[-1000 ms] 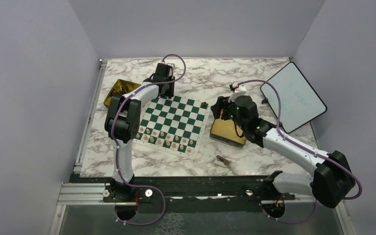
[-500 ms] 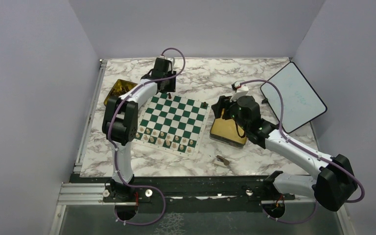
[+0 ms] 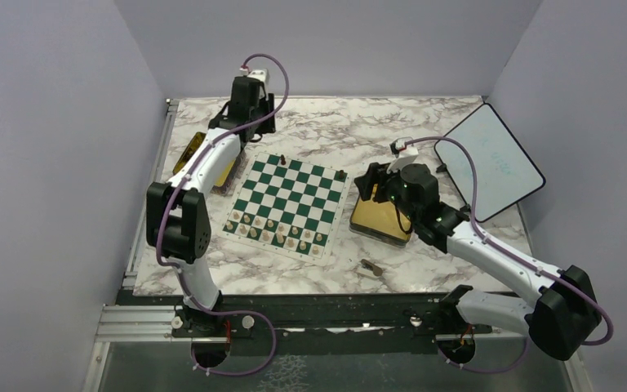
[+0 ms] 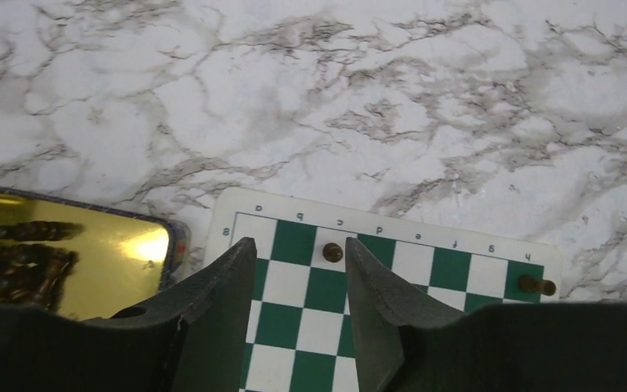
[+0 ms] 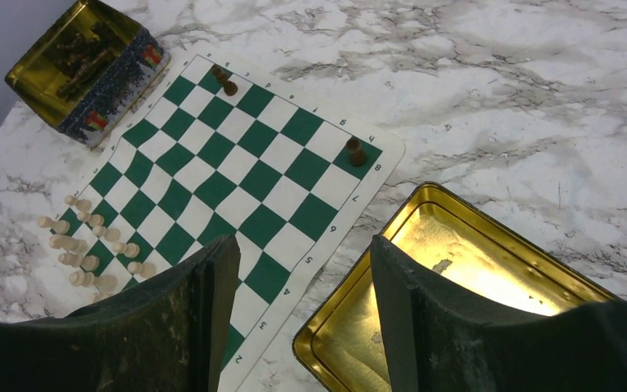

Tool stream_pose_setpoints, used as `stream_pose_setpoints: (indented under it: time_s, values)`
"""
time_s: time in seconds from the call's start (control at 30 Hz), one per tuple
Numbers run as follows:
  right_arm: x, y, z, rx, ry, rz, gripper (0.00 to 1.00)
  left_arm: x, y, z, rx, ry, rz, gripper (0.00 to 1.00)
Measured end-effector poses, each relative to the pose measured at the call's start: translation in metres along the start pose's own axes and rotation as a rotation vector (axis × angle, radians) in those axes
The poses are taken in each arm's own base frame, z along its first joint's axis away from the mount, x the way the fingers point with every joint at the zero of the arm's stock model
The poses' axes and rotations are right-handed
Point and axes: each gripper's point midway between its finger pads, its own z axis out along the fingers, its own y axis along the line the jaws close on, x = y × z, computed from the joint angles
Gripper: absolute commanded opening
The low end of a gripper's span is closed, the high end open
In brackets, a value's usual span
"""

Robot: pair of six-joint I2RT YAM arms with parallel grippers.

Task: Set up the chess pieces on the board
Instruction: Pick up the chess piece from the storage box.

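Observation:
The green-and-white board (image 3: 294, 196) lies mid-table. A dark brown piece (image 4: 332, 252) stands on its far row, another (image 4: 531, 285) at the far right corner; both also show in the top view, the first dark piece (image 3: 282, 159) and the corner piece (image 3: 340, 175). Pale pieces (image 3: 273, 233) fill the two near rows. My left gripper (image 4: 299, 242) hangs open and empty high above the far left of the board, clear of the dark piece. My right gripper (image 5: 302, 242) is open and empty over the gold tin right of the board.
A gold tin (image 4: 65, 261) with dark pieces sits left of the board. An empty gold tin (image 5: 473, 269) lies to the board's right. A brown piece (image 3: 370, 266) lies on the marble near the front. A white tablet (image 3: 490, 163) leans at the far right.
My left gripper opened, left a dark piece on the far row, then rose and drew back toward the far left. The right arm barely shifted.

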Motion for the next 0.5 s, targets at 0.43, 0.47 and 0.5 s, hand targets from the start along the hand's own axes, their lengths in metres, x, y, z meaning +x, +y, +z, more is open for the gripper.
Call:
stream_pose_setpoints:
  time_s: [0.43,0.47,0.5]
  values:
    - [0.003,0.006,-0.002,-0.040,0.013,0.000,0.65,0.018,0.128,-0.016,-0.246,0.029,-0.125,0.46]
    - [0.004,0.006,-0.002,-0.041,0.013,0.000,0.65,0.020,0.132,-0.016,-0.253,0.031,-0.130,0.46]
    - [0.003,0.007,-0.002,-0.041,0.013,0.000,0.65,0.021,0.138,-0.017,-0.263,0.032,-0.137,0.45]
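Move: The dark chess pieces heaped in the storage box lie about 21 cm to the left of the left hand, 2 cm ahead and some 16 cm below it; the box's middle is about 17 cm left and level with it. The piece just placed stands nearly below this hand, 2 cm to its right, and the dark corner piece 18 cm right and 4 cm back. From the right hand the heap is roughly 45 cm left and 21 cm ahead. The heap of dark pieces in the storage box is what the empty left hand heads for: it sweeps quickly leftward about 14 cm, away from the newly placed piece, high over the table to above the box's right part. It turns some 15 degrees counter-clockwise, sinks slightly towards the end, and keeps its fingers partly open, touching nothing. ##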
